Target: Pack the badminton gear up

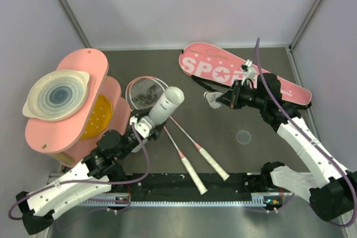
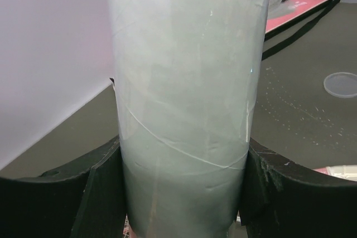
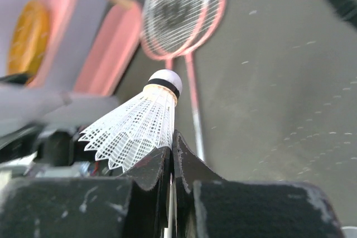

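Observation:
My left gripper [image 1: 144,125] is shut on the long white tube [image 1: 163,108], which slants up over the racket heads. In the left wrist view the tube [image 2: 184,82] fills the middle, and both black fingers [image 2: 100,190] press on its sides. My right gripper [image 1: 225,100] is shut on the skirt edge of a white shuttlecock [image 1: 212,100], held above the table in front of the pink SPORT bag [image 1: 223,68]. In the right wrist view the shuttlecock [image 3: 139,126] points cork-up from my closed gripper [image 3: 173,151]. Two pink rackets [image 1: 146,92] lie crossed mid-table.
Pink rounded boards [image 1: 67,121] with a white ringed dish [image 1: 57,94] stand at the left. A small clear disc [image 1: 243,136] lies on the dark table [image 1: 251,165] right of the racket handles [image 1: 209,163]. Grey walls close in the back and sides.

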### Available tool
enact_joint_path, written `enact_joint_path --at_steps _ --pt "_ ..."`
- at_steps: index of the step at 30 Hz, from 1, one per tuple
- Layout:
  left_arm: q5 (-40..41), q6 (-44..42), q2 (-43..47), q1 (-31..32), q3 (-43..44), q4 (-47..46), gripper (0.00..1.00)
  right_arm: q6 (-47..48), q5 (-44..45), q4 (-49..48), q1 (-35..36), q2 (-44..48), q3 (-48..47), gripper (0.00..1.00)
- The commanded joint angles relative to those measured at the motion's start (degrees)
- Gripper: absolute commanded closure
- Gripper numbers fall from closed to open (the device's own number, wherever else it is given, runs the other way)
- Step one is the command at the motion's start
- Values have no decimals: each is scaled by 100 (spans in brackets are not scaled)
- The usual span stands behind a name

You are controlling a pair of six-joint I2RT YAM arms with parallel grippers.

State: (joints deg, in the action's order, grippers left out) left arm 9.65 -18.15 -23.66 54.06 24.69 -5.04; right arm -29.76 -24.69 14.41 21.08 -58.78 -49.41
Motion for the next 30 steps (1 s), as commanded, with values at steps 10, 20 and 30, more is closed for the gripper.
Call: enact_joint_path --at_steps 10,20,30 --pt "-543 -57 -323 17 142 -366 89 733 -1525 3009 150 465 -3046 100" --pt "-631 -92 -359 17 150 -340 89 1121 -424 4113 1424 -449 -4744 100" --pt "-850 -110 -455 17 133 -331 89 1174 131 4139 2163 -1214 -5245 100"
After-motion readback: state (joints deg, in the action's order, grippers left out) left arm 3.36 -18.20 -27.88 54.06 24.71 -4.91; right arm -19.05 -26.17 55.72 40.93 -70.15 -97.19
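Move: The shuttlecock, already in the right hand's shut fingers, is bound for the tube's open mouth, some 18 cm to that hand's left, 7 cm back and 14 cm above. Down on the table, about 20 cm below the right hand, the racket heads lie 16 cm ahead and 29 cm left, the clear lid 13 cm right and 3 cm back. From the left hand, gripping the tube, the mouth is about 6 cm right, 1 cm ahead and 11 cm up. The shuttlecock, still pinched by its skirt, is carried up and back in an arc, rising about 20 cm, then sinks some 6 cm while the right hand slides left towards the tube mouth, wrist turning some 25 degrees counter-clockwise. The left hand keeps its grip and shifts the tube a few centimetres right and down to meet it. ##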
